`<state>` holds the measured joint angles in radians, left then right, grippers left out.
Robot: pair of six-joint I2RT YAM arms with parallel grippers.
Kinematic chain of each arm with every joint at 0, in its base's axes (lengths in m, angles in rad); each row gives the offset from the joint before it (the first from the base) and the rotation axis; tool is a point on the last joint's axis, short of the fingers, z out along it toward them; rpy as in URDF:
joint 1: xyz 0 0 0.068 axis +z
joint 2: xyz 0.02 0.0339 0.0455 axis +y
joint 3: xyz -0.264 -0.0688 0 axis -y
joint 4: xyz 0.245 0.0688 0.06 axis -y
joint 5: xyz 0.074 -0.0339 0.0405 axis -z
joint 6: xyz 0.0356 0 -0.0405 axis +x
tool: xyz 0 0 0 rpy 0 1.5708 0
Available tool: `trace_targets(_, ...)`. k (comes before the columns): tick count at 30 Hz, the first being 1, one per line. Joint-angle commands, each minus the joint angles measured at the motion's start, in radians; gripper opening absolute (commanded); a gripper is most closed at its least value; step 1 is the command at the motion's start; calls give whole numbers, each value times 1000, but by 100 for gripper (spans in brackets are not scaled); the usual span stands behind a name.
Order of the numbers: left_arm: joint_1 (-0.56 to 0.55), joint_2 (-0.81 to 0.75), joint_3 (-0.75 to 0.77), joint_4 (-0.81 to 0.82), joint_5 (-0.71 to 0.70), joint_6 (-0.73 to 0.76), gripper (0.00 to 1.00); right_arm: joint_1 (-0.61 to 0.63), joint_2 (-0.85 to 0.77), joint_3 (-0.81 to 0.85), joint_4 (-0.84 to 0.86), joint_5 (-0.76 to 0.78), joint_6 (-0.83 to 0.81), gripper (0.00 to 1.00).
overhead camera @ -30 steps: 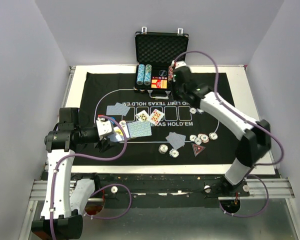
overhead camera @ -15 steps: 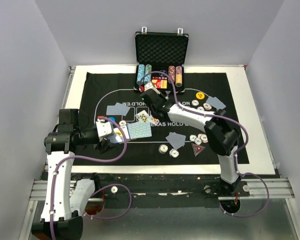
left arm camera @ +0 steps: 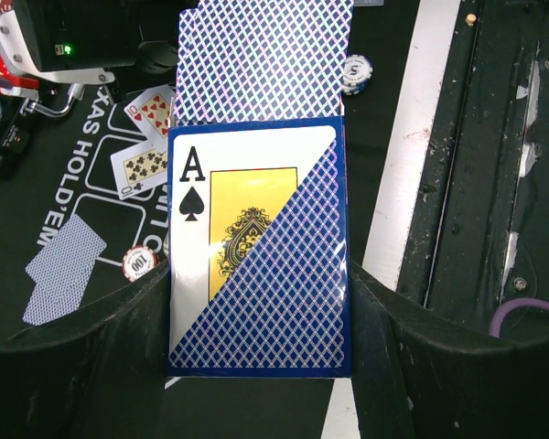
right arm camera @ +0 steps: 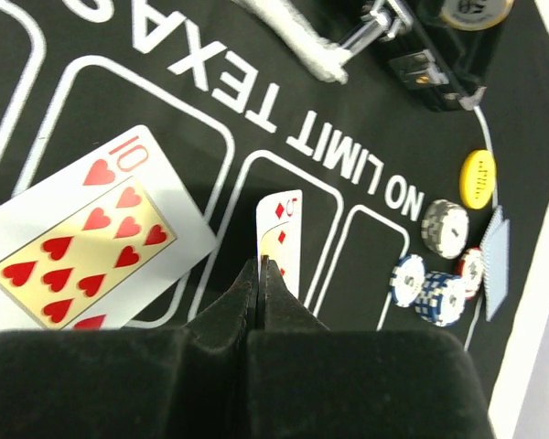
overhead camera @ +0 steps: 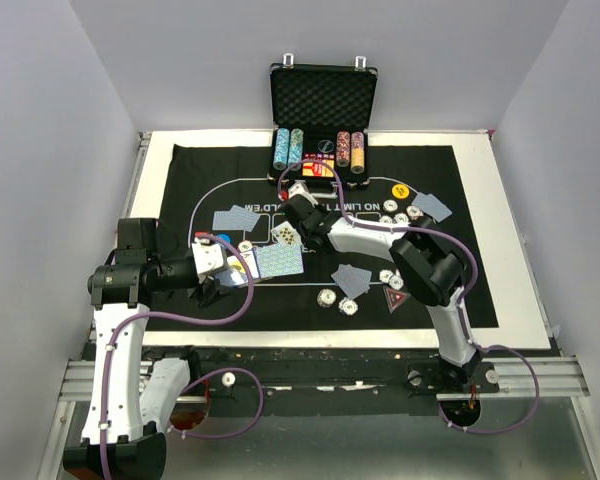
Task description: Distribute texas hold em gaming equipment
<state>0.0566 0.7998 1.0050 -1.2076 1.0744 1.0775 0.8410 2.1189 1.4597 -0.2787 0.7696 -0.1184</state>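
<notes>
My left gripper [left arm camera: 259,306] [overhead camera: 224,268] holds a blue card deck box [left arm camera: 256,256] printed with an ace of spades. A blue-backed card [left arm camera: 265,59] sticks out of its far end over the mat's left. My right gripper [right arm camera: 261,263] [overhead camera: 298,198] is shut, pinching a diamond card [right arm camera: 285,229] at its tips above the printed card boxes. A ten of hearts [right arm camera: 82,238] [left arm camera: 151,110] and a clubs card [left arm camera: 142,165] lie face up there. Striped chips [overhead camera: 395,278] and a red triangular marker [overhead camera: 395,298] lie at the near right. A yellow button [right arm camera: 479,178] lies further back.
The open black case [overhead camera: 323,100] with chip rows stands at the mat's far edge. Face-down card pairs lie at the left [overhead camera: 235,217], near middle [overhead camera: 352,278] and right [overhead camera: 432,205]. Loose chips [right arm camera: 437,283] sit near the yellow button. One chip [left arm camera: 139,263] lies by my left fingers.
My right arm came down to the printed card boxes at mid-mat. The left arm with the deck box stayed put.
</notes>
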Motion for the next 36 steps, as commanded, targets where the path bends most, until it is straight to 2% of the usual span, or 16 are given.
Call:
trace_targets(1, -3, -10, 10, 5, 25, -4, 36, 9, 24, 10, -17, -130, 100, 3)
trace_targets(8, -3, -14, 14, 5, 18, -4, 36, 15, 38, -7, -39, -222, 172, 22)
trace_targets(14, -1, -13, 12, 10, 16, -2, 36, 17, 21, -16, -27, -296, 200, 26)
trace_targets(18, -4, -16, 15, 11, 13, -4, 36, 18, 7, -7, -27, -332, 200, 34)
trace_targets(21, -3, -14, 14, 13, 12, -2, 36, 17, -2, -2, -39, -340, 203, 50)
trace_targets(24, -4, -11, 12, 14, 12, -2, 36, 18, -17, -7, -46, -349, 207, 59)
trace_targets(36, -3, -11, 15, 11, 16, -1, 36, 15, -184, 27, -94, -424, 302, 70)
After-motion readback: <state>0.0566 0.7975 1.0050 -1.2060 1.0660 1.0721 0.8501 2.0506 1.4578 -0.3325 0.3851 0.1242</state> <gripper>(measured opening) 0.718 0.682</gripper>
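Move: The five of diamonds is already pinched in the shut right fingers; the spot on the mat where it is to lie is about 3 cm ahead of the right hand, 2 cm left and 4 cm below. At that same level, the ten of hearts is some 2 cm ahead and 6 cm left, the ten of clubs 2 cm ahead and 13 cm left. From the left hand, the spot lies roughly 26 cm ahead, 23 cm right and 22 cm below. The five of diamonds is brought left and down towards the mat beside the ten of hearts, and the right fingers open from shut to about two-thirds to let go of it. The right hand travels about 6 cm left and 4 cm back, first sinking nearly 3 cm, then rising about 2 cm, while the wrist rolls and tips some 25 degrees to point more steeply down. The left hand stays put, still gripping the deck. ##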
